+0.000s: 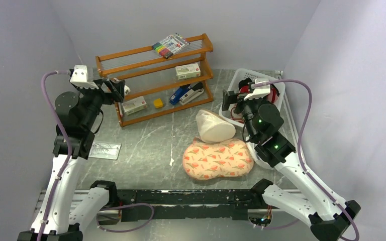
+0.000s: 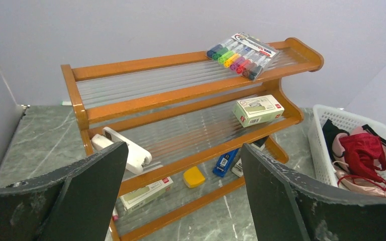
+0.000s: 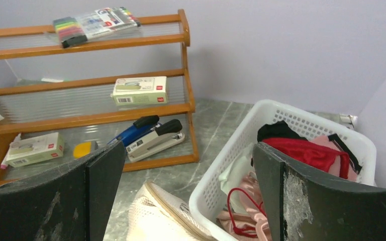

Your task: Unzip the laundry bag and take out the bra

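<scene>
The laundry bag (image 1: 217,159), a cream mesh zip bag, lies closed on the table, between the two arms. No white bra shows in any view. My left gripper (image 1: 116,89) is raised at the left, facing the wooden rack, open and empty (image 2: 183,150). My right gripper (image 1: 228,100) is raised beside the white basket, open and empty (image 3: 188,148). Neither gripper touches the bag, and the bag shows at the bottom of the right wrist view.
The cone-shaped laundry bag (image 1: 213,125) lies just behind a peach-pink floral item, against the white basket (image 1: 235,80), which holds red (image 3: 311,153) and pink garments. The wooden rack (image 1: 156,80) holds markers, boxes and staplers. A clear packet (image 1: 103,150) lies at the left.
</scene>
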You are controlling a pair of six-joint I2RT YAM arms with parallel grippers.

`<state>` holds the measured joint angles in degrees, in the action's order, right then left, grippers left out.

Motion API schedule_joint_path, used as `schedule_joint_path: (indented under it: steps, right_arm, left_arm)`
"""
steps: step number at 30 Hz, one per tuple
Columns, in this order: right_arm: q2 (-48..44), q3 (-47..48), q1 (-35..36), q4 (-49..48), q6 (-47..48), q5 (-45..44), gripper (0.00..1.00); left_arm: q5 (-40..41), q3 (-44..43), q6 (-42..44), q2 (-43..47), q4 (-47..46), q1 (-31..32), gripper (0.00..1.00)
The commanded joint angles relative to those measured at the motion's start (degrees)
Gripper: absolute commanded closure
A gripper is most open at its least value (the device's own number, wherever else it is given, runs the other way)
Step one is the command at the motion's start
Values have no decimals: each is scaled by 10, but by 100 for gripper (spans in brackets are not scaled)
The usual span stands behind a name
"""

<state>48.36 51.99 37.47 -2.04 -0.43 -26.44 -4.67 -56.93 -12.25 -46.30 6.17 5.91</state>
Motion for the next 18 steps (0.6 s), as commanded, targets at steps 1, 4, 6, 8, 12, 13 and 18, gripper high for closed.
schedule_joint_path:
  steps: [1, 4, 6, 8, 12, 13, 18]
  right_arm:
    - [-4, 15, -24, 42, -33, -14, 0]
    - [-6, 16, -40, 59, -49, -17, 0]
    - [-6, 18, -50, 71, -59, -15, 0]
    - [-6, 20, -61, 82, -71, -12, 0]
    - [-4, 17, -78, 101, -85, 7, 0]
    - [-4, 18, -82, 106, -88, 15, 0]
    - [-3, 21, -95, 123, -88, 79, 0]
  left_arm:
    - [-34, -3, -39, -10, -27, -9, 5]
    - [-56, 2, -62, -21, -40, -12, 5]
    - [-76, 4, -78, -30, -48, -12, 6]
    - [-102, 7, -96, -43, -55, -11, 5]
    - [-172, 16, -142, -86, -76, -5, 5]
    - [-190, 19, -151, -98, -81, 0, 5]
    - [-245, 32, -163, -182, -71, 67, 5]
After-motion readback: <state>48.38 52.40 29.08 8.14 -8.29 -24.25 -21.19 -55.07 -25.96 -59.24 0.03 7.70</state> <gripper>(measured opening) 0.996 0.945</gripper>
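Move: The white mesh laundry bag lies about 30 cm below the right hand, some 2 cm ahead and 5 cm left; from the left hand it is about 34 cm right, level fore-and-aft and 32 cm down. From the right hand, the white basket of underwear is 12 cm ahead and 13 cm right, the flowered pouch 12 cm back and 4 cm left. The wooden shelf stands 12 cm ahead and 10 cm right of the left hand. Open left hand swings about 7 cm right, down and forward towards the bag; open right sinks and shifts right. ##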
